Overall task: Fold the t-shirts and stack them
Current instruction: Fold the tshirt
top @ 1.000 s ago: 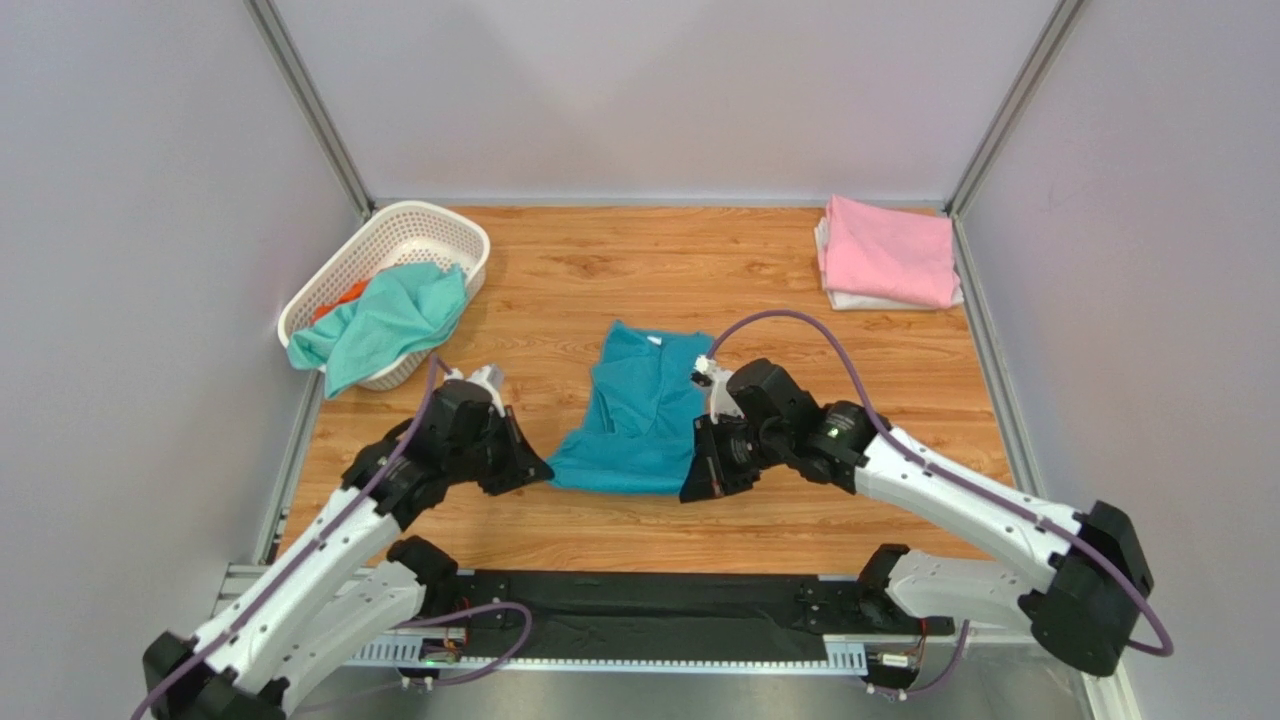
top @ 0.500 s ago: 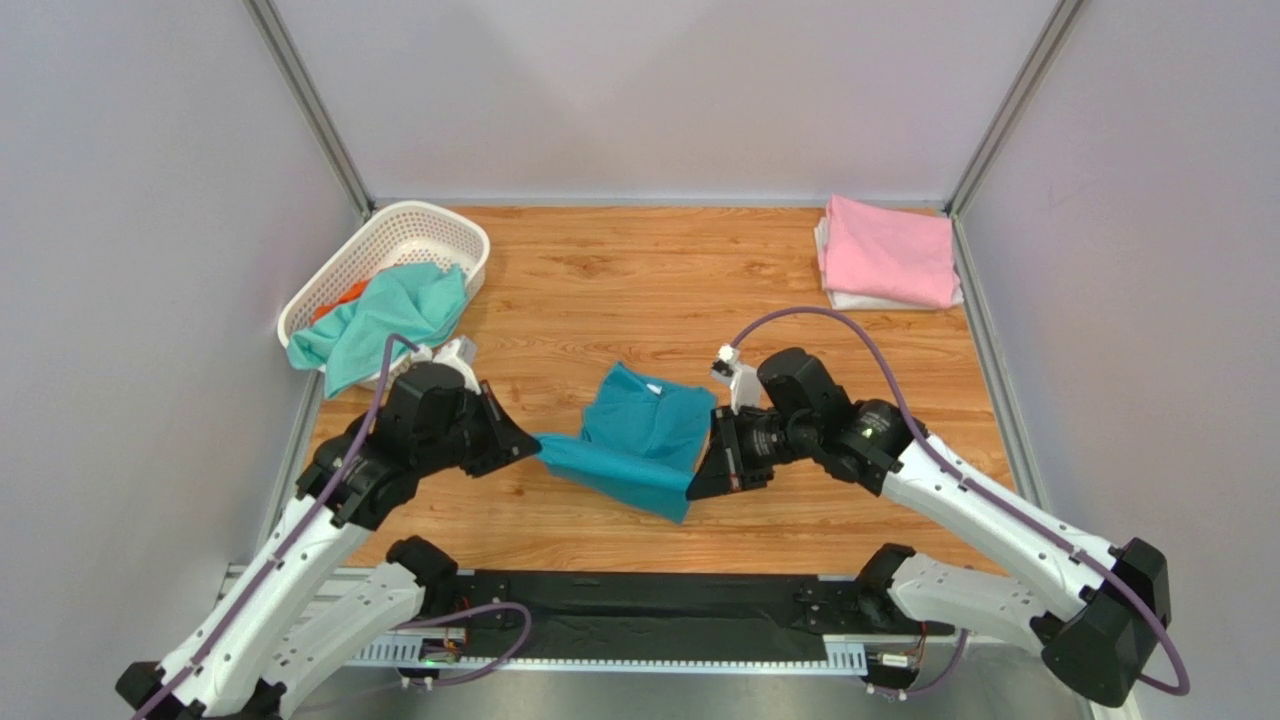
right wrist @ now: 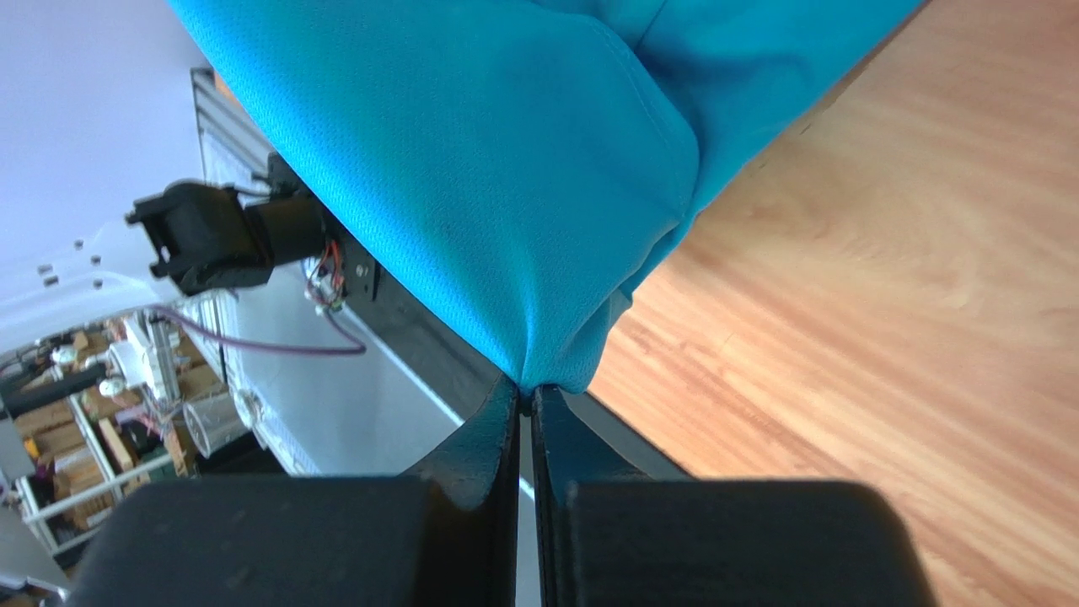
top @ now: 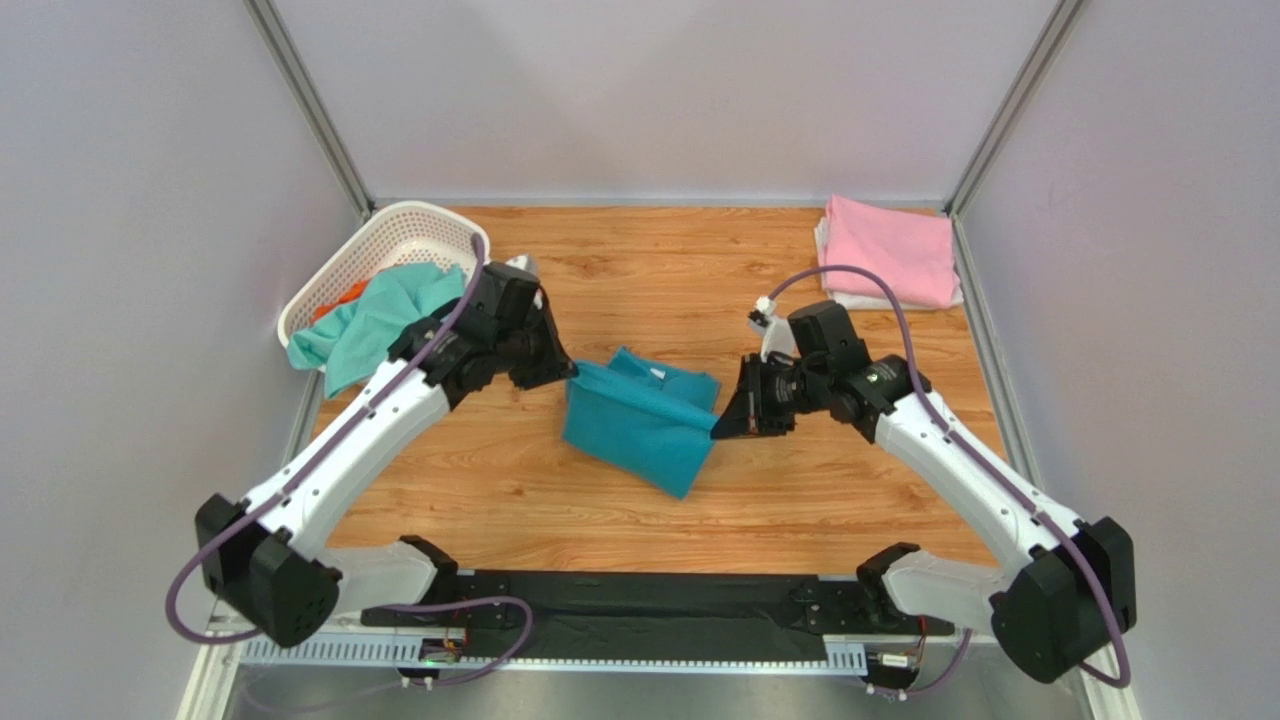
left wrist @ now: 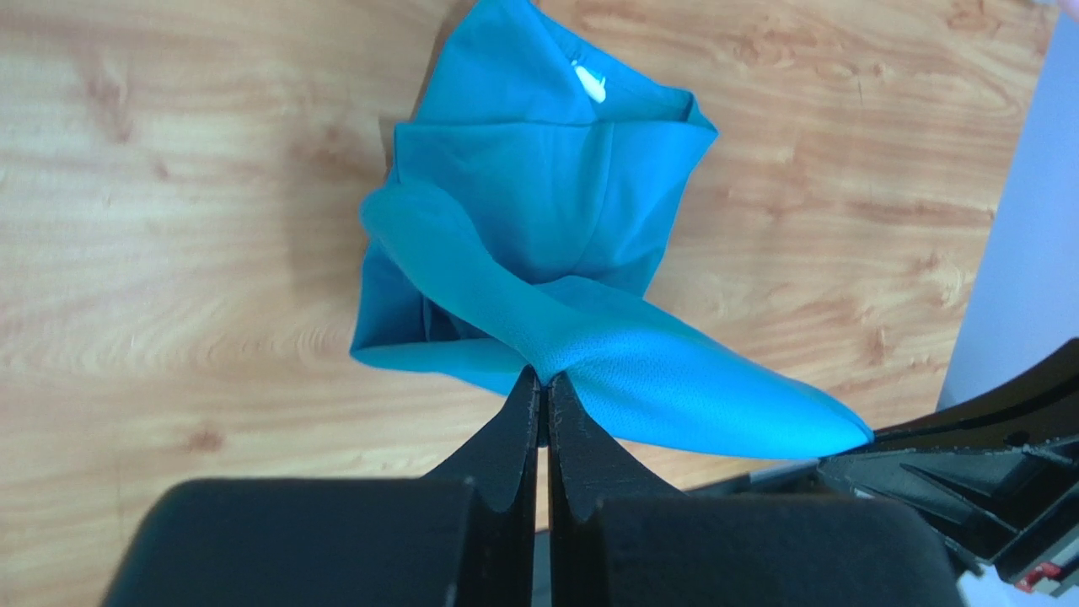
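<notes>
The teal-blue t-shirt (top: 639,425) hangs between both grippers above the middle of the wooden table; its white neck label (left wrist: 589,84) shows in the left wrist view. My left gripper (top: 567,375) is shut on the shirt's left corner (left wrist: 557,335). My right gripper (top: 726,428) is shut on the right corner (right wrist: 557,316). The lower part of the shirt still lies on the table. A mint-green tee (top: 383,318) drapes over the basket, with an orange one (top: 343,296) beneath it. A folded pink tee (top: 890,249) lies on a white one (top: 842,299) at the back right.
The white lattice basket (top: 401,240) stands at the back left against the wall. Grey walls close in both sides and the back. A black rail (top: 646,608) runs along the table's near edge by the arm bases.
Both grippers have carried the teal-blue shirt's near hem up and toward the back, folding it over. The left arm has swung far back toward the basket.
</notes>
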Tool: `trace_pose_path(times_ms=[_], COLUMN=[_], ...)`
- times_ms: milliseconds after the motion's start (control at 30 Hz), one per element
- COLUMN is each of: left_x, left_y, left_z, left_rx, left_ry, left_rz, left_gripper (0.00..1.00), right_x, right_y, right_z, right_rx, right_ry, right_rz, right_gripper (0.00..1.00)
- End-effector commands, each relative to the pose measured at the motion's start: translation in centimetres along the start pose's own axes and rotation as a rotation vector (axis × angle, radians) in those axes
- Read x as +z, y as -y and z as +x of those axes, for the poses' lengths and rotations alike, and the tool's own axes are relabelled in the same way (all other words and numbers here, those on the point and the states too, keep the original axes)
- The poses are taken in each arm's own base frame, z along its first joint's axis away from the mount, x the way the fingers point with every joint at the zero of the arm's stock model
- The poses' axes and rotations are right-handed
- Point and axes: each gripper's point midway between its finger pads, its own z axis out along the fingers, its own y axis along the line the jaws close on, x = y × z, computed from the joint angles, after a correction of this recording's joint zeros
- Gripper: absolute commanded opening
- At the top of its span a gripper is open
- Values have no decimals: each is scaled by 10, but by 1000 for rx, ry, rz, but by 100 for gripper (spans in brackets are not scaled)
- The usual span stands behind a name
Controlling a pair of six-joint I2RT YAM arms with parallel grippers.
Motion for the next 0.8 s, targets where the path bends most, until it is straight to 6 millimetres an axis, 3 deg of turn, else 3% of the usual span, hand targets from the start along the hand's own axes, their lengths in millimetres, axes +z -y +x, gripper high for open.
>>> trace_pose_path(times_ms=[0,200,300,400,467,567,600,633,700,733,767], left_x=[13,58,96,129,145,176,188,193,200,199,198], left_y=[2,4,7,4,7,6,4,2,1,3,2], left_z=[-35,-65,-78,-85,-86,-89,-90,-91,-98,-101,-103], left_rx=[39,45,57,41,40,36,30,26,20,20,20], left_ry=[79,69,35,-16,-56,-100,-123,-132,-136,-132,-127], left_rz=[-27,-62,-75,-81,-45,-45,-54,-64,-62,-57,-59], left_gripper=[0,0,0,0,0,2,8,22,36,54,61], right_x=[0,19,35,51,64,74,81,83,88,87,86], right_y=[14,44,61,77,102,112,118,120,122,122,121], right_z=[-31,-70,-89,-110,-116,-137,-144,-149,-160,-162,-165], right_rx=[-26,34,66,75,136,170,168,167,160,153,144], right_ry=[54,85,82,90,67,91,86,87,84,85,88], right_rz=[45,67,76,102,156,176,183,190,183,191,194], right_gripper=[0,0,0,0,1,7,10,14,38,46,57])
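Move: The shirt's hem edge is already pinched in both my hands, held up off the table. The collar it is going over lies about 11 cm ahead of my left hand, 12 cm to its right and 18 cm below. From my right hand the collar is roughly 19 cm ahead, 7 cm left and 15 cm below. The basket stands some 20 cm ahead and 27 cm left of my left hand, and the pink shirt 38 cm ahead and 26 cm right of my right hand. I sweep both hands forward together by nearly 20 cm, carrying the pinched hem over towards the collar. They sink more and more steeply on the way, my left by about 12 cm and my right by about 10. As they near the table I open both grippers about halfway, releasing the cloth, while my right wrist turns slightly clockwise. ##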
